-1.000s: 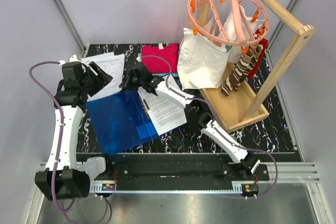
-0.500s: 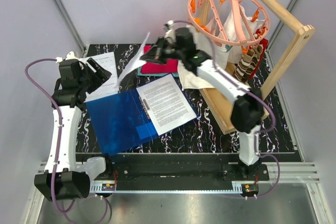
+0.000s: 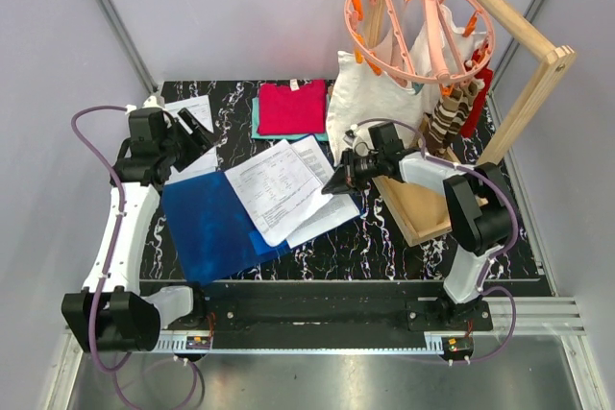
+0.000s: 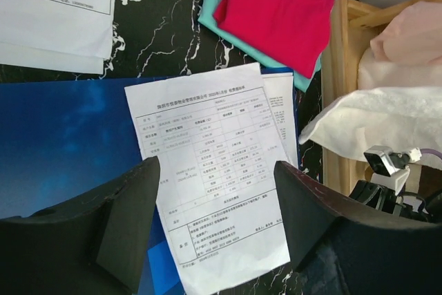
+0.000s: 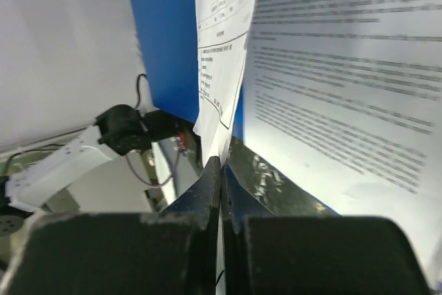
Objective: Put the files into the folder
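The blue folder (image 3: 207, 228) lies open on the black marbled table. A printed sheet with a table on it (image 3: 274, 187) rests across the folder's right half, over another text sheet (image 3: 327, 218). My right gripper (image 3: 338, 182) is shut on that top sheet's right edge; the right wrist view shows the paper (image 5: 217, 67) pinched at the closed tips (image 5: 221, 167). More files (image 3: 192, 112) lie at the back left. My left gripper (image 3: 195, 129) hovers open above them, nothing between its fingers (image 4: 131, 219), looking down on the sheet (image 4: 207, 164) and folder (image 4: 55, 136).
Folded red and teal clothes (image 3: 291, 108) lie at the back centre. A wooden rack (image 3: 519, 112) with a pink clip hanger (image 3: 423, 21), a white cloth bag (image 3: 370, 122) and hanging items stands at the right, its tray base (image 3: 423, 199) next to my right arm.
My right arm has swung from the left with the sheet and lowered it onto the folder. The left gripper has shifted slightly right and stayed open.
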`<move>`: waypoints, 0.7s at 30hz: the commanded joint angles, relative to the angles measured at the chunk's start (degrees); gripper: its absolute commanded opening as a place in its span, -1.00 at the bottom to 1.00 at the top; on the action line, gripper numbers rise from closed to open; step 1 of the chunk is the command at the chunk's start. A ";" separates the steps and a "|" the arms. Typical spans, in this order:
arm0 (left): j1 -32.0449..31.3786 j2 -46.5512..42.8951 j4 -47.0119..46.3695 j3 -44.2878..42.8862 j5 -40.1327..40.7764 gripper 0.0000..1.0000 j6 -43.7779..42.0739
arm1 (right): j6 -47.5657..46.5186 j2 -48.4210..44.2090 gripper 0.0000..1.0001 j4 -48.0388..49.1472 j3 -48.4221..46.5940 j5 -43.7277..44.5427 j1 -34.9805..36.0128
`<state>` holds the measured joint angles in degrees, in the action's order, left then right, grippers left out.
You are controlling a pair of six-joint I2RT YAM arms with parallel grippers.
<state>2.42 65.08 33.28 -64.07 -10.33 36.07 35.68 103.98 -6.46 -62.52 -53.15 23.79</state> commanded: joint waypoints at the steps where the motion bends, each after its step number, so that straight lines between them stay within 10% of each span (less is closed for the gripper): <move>1: -1.01 0.22 -3.57 -0.09 -0.40 0.41 -0.21 | -13.51 -5.98 -1.00 -4.34 0.56 4.34 -1.12; 21: -1.89 0.93 -3.66 0.35 0.04 0.42 -1.18 | -25.22 -13.02 -1.00 -12.44 3.55 21.50 -2.78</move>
<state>0.80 65.84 32.82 -64.01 -10.31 35.99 13.89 92.90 -18.09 -59.37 -34.30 21.58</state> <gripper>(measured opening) 0.708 0.007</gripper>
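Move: My right hand is pinching the top sheet's near right corner. The page stack on the folder's right side, where the sheet goes, has its middle about 7 cm left of that hand, 1 cm ahead and some 7 cm below. The clip is some 20 cm left and level with it; the red cloth is about 24 cm ahead and 12 cm left. From my left hand, the stack lies roughly 23 cm right, 3 cm back and 20 cm lower. Keeping the top sheet's near right corner pinched in shut fingers, I draw it about 6 cm to the right with my right hand, away from the clip and drifting just slightly forward. As I go, I tip the fingers some 20 degrees further down and roll the wrist by about as much. ##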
